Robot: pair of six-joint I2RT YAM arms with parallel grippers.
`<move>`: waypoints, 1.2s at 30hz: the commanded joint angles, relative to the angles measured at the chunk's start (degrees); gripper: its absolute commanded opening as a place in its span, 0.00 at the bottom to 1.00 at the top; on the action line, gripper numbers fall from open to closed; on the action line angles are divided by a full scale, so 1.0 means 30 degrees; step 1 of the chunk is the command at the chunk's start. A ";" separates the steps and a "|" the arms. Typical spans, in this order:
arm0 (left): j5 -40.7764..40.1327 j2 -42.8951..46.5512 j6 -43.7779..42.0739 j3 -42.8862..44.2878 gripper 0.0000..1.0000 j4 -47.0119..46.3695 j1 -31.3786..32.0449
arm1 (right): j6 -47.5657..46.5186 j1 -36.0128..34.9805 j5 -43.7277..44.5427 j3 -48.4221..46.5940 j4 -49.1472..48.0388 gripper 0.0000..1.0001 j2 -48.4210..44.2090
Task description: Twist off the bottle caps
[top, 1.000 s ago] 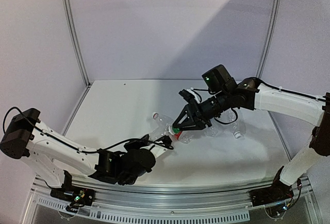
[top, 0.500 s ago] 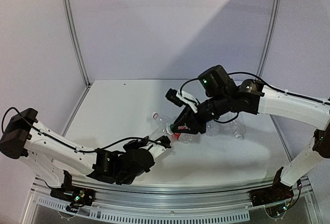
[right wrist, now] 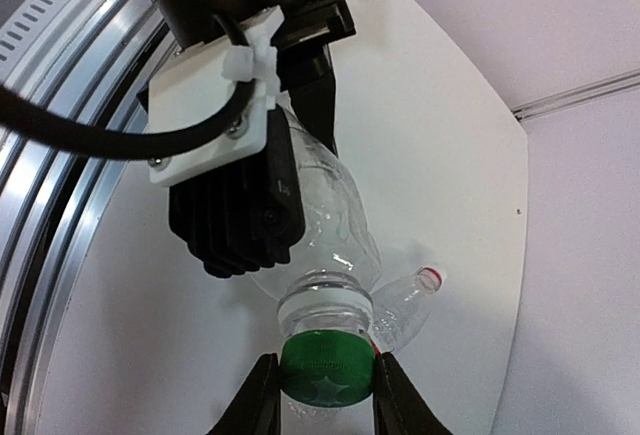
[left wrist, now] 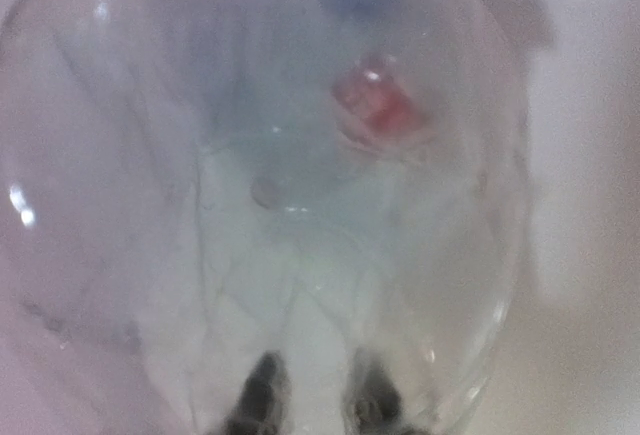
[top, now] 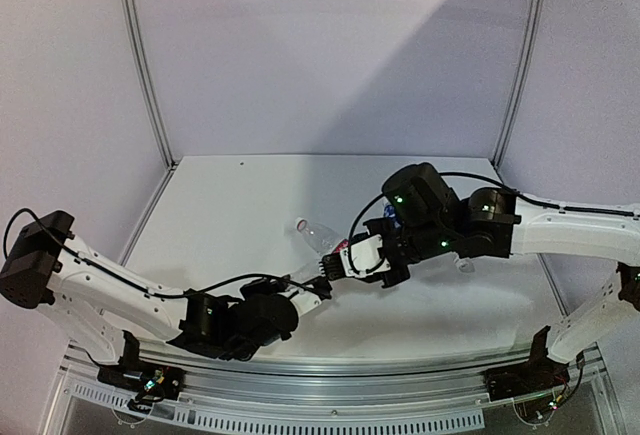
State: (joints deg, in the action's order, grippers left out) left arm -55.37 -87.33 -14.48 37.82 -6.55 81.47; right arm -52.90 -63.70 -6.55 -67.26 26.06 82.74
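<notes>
A clear bottle [right wrist: 335, 245] is held off the table, and my left gripper [top: 316, 291] is shut on its body, one black finger [right wrist: 250, 215] pressed against its side. In the left wrist view the bottle [left wrist: 260, 205] fills the frame as a blur above the left gripper [left wrist: 315, 405]. The green cap [right wrist: 327, 372] sits on the bottle's neck. My right gripper [right wrist: 327, 400] is shut on this cap, one finger on each side. In the top view the right gripper [top: 332, 267] meets the left one near the table's front middle, and the cap is hidden there.
A second clear bottle [top: 314, 234] lies on the white table [top: 230, 215] just behind the grippers, its neck [right wrist: 430, 277] open with a red ring. Part of another bottle [top: 462, 266] shows behind the right arm. A metal rail [top: 330, 365] runs along the near edge.
The right wrist has rolled around while staying on the cap, and the right forearm has swung lower and nearer, now covering the bottle's neck from above. The left arm has barely moved.
</notes>
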 commanded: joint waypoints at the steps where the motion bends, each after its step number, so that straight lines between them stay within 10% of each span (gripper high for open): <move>1: 0.0422 0.0419 0.0195 0.0429 0.06 -0.1354 0.0147 | -0.1935 -0.0606 0.0189 0.0671 -0.0723 0.23 -0.1699; 12: 0.0763 0.1171 0.0562 0.0341 0.06 -0.0924 0.0147 | -0.1731 -0.0812 0.0577 0.1046 -0.0866 0.23 -0.3156; 23: -0.0672 0.4660 0.4375 -0.0075 0.09 0.1145 -0.1969 | 0.7597 0.0399 0.3900 -0.1675 -0.2130 0.08 -0.1927; 36: -0.1959 1.1287 0.7098 -0.2266 0.09 0.1525 -0.3515 | 1.6946 0.1633 0.1585 -1.3278 1.0649 0.08 1.0159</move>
State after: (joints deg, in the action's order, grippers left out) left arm -58.41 -57.32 3.36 32.75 -2.81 71.61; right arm -10.76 -59.16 3.44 -101.93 41.76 103.98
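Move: The green cap is already pinched in the right fingers at the neck of the held clear bottle; from the left hand, which grips that bottle's body, the cap is about 10 cm above and 3 cm to the right, level fore and aft. From the right hand, the red-label bottle lies some 15 cm ahead, about 1 cm to the right and 18 cm below; the blue-label bottle is about 20 cm ahead, 14 cm to the right and equally low. The green cap lifts off the bottle neck, still pinched in the right fingers: that hand rises about 5 cm, easing slightly back, pauses, then sweeps forward and somewhat left, climbing higher before dipping late, its wrist turning clockwise. The left hand keeps the bottle, barely rising at first, then carries it up and left, roughly 10 cm each way, rolling its left side down. ##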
